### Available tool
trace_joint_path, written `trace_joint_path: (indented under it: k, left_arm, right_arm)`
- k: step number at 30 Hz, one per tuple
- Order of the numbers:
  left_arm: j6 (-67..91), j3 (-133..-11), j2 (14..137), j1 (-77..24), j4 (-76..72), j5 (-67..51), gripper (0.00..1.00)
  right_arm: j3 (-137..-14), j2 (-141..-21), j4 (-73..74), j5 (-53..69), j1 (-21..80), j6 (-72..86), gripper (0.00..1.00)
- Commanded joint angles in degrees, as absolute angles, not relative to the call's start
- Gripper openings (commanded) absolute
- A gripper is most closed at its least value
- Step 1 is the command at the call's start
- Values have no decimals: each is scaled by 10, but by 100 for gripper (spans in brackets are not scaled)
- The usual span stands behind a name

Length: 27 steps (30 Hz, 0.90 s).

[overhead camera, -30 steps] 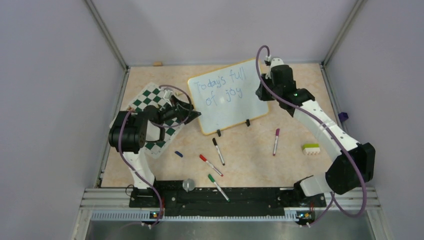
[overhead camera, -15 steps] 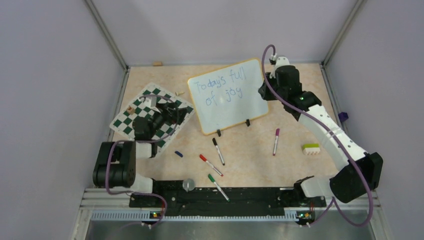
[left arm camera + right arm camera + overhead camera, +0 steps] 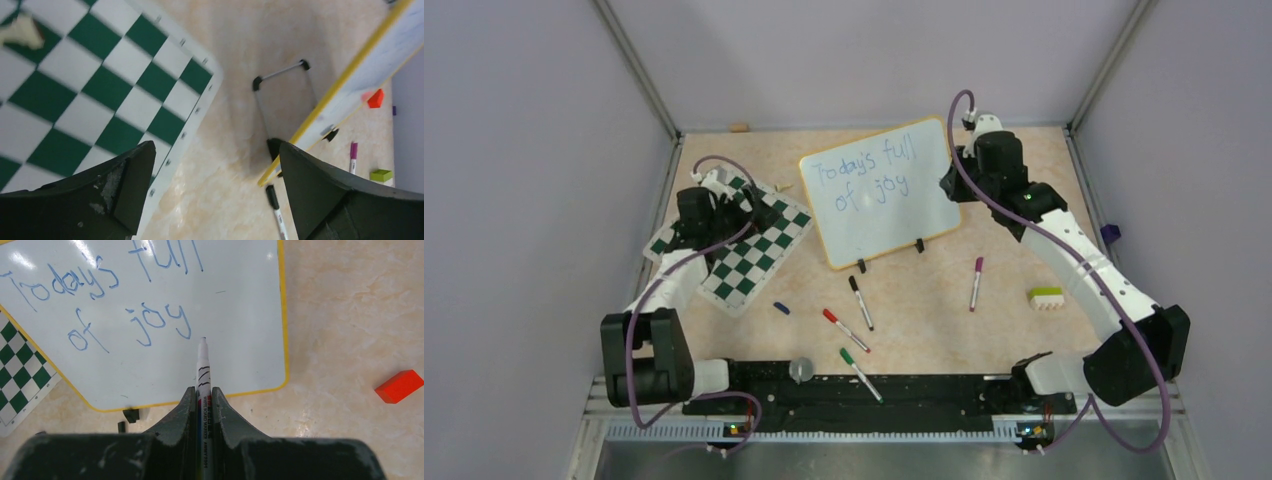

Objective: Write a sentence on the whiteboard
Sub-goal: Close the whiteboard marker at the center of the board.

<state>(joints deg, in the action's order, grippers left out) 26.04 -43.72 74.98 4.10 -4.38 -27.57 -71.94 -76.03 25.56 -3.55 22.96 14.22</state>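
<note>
The whiteboard leans on its stand at the back middle of the table, yellow-rimmed, with two black clips on its near edge. The sentence, in thin blue lettering, reads "Today's full of joy" in two lines. My right gripper is shut on a white whiteboard marker. The marker's tip sits just right of "joy"; I cannot tell whether it touches the whiteboard. In the top view the right gripper is at the board's right edge. My left gripper hangs open and empty over the chess mat; in its wrist view the left gripper frames bare table.
Loose markers lie in front of the board: black, red, green, purple, and a blue cap. A green-and-white block lies right, a red block to the right of the board. The board's wire stand rests beside the mat.
My left arm has swung away from the board's lower left corner, back and left over the chess mat. The right gripper shifted slightly right at first, then stayed still.
</note>
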Motion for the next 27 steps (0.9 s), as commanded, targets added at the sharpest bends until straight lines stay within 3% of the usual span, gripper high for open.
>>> trace_joint_path:
  k: [1, 4, 8, 13, 20, 24, 27]
  left_arm:
    - [259, -413, 715, 80, 140, -253, 99]
    - [308, -389, 617, 84, 190, -100, 99]
    - [337, -341, 568, 85, 184, -59, 99]
    - [304, -373, 603, 90, 217, -172, 99]
    - [373, -366, 572, 94, 239, -126, 99]
    - [433, -351, 607, 152, 213, -243, 99]
    - [447, -376, 598, 162, 248, -235, 98]
  right_arm:
    - [-741, -744, 255, -24, 225, 153, 0]
    - [-743, -740, 260, -19, 224, 155, 0]
    - [-743, -734, 263, -22, 225, 153, 0]
    - [-748, -730, 272, -8, 224, 155, 0]
    - [-744, -723, 280, -2, 224, 159, 0]
    - [-751, -724, 292, -2, 226, 168, 0]
    - [-766, -733, 321, -2, 227, 177, 0]
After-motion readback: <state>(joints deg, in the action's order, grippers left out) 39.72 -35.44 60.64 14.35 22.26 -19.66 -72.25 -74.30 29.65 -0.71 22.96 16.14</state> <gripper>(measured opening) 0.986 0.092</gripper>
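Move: The blue cap lies roughly 14 cm back from the empty left hand, about 2 cm to its right and 15 cm below. From the cap, the black marker is some 17 cm to the right and 1 cm farther out, the red marker 14 cm right and 5 cm nearer the base, and the chessboard's middle 12 cm left and 14 cm farther out. From the right hand, the cap is about 32 cm left, 13 cm back and 24 cm below. Towards the loose blue cap, the left hand swings back about 10 cm, with some 5 cm each to the left and down, most of it quick and early before it nearly hovers. Its fingers stay wide open and touch nothing; the wrist tips down and turns counter-clockwise, each about 25 degrees. The right hand keeps its grip on the uncapped whiteboard marker and eases back slightly. ##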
